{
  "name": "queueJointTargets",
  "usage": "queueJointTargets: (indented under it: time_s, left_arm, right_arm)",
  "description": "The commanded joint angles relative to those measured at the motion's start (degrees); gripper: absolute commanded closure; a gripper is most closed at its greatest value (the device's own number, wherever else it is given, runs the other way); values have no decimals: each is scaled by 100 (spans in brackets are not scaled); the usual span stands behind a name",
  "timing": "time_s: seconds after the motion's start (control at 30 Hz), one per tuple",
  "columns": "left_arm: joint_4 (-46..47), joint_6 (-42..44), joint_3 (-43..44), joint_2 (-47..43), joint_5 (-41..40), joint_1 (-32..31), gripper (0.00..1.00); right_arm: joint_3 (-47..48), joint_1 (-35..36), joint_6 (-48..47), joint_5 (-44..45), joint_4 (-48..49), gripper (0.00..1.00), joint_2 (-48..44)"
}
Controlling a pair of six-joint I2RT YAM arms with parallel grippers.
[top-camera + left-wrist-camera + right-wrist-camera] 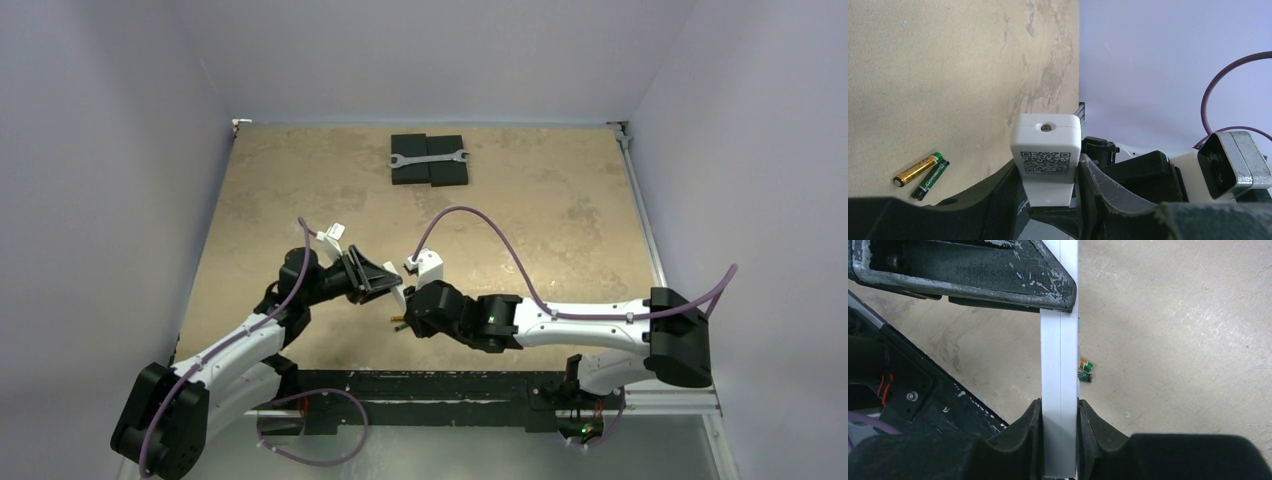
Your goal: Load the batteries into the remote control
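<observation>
The slim white remote control (1046, 150) hangs in the air between both grippers, with a QR label on the end that faces the left wrist camera. My left gripper (1048, 169) is shut on one end of it. My right gripper (1059, 405) is shut on the other end, its pads pressed flat against both faces of the remote control (1059, 365), which shows edge-on there. The two batteries, one gold (918, 170) and one dark green (930, 180), lie side by side on the table below. In the top view the grippers meet near the remote control (400, 297).
A silver wrench (428, 158) lies across two black blocks (430, 175) at the back of the tan table (560, 220). A black rail (420, 385) runs along the near edge, and pale walls close in the sides.
</observation>
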Motion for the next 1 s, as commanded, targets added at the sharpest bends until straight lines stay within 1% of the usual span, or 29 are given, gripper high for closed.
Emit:
queueJointTargets:
  time_s: [0.0, 0.13, 0.23, 0.4, 0.5, 0.57, 0.7, 0.8, 0.87, 0.97]
  left_arm:
    - [389, 148, 74, -54, 261, -11, 84]
    - [425, 225, 42, -1, 316, -11, 65]
    - [430, 334, 77, 76, 413, -11, 57]
    - [353, 580, 216, 171, 618, -11, 48]
    - [328, 728, 270, 179, 733, -11, 44]
    - [316, 827, 314, 160, 837, -11, 38]
    - [341, 976, 412, 112, 1128, -11, 35]
    - [296, 1079, 523, 92, 1336, -11, 33]
    - [195, 1185, 603, 91, 1461, -11, 33]
    - [-54, 1402, 754, 95, 1632, -11, 33]
  right_arm:
    - [99, 16, 140, 200, -28, 100, -99]
    - [-53, 19, 162, 49, 89, 100, -229]
    - [-108, 14, 98, 51, 87, 100, -345]
    - [-134, -9, -105, -11, -23, 100, -495]
    - [-198, -80, -201, -206, -37, 100, -615]
    - [-257, -151, -284, -380, -11, 100, -745]
    - [-427, -466, -498, -949, -22, 100, -1153]
    - [-602, -921, -694, -1909, 74, 100, -1505]
    - [-641, -1150, -848, -2306, 36, 100, -1684]
    - [-657, -1307, -1015, -2888, 8, 100, -1861]
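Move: Between the two hands is the remote control, still pinched by both. Its middle is about 3 cm back and 1 cm right of the left hand, roughly level, and some 3 cm ahead, 1 cm left and 1 cm above the right hand. The two batteries lie on the table about 4 cm back, 1 cm right and 14 cm below the left hand, or some 3 cm ahead, 2 cm left and 12 cm below the right. Opening its fingers from their grip near the remote's outer end, the left hand lets go, eases back about 2 cm, rises some 2.5 cm and turns clockwise about 15 degrees, tipping up a little. The right keeps its pinch and carries the remote right and up, about 5 cm in all and quickening late, away from the left fingers. ##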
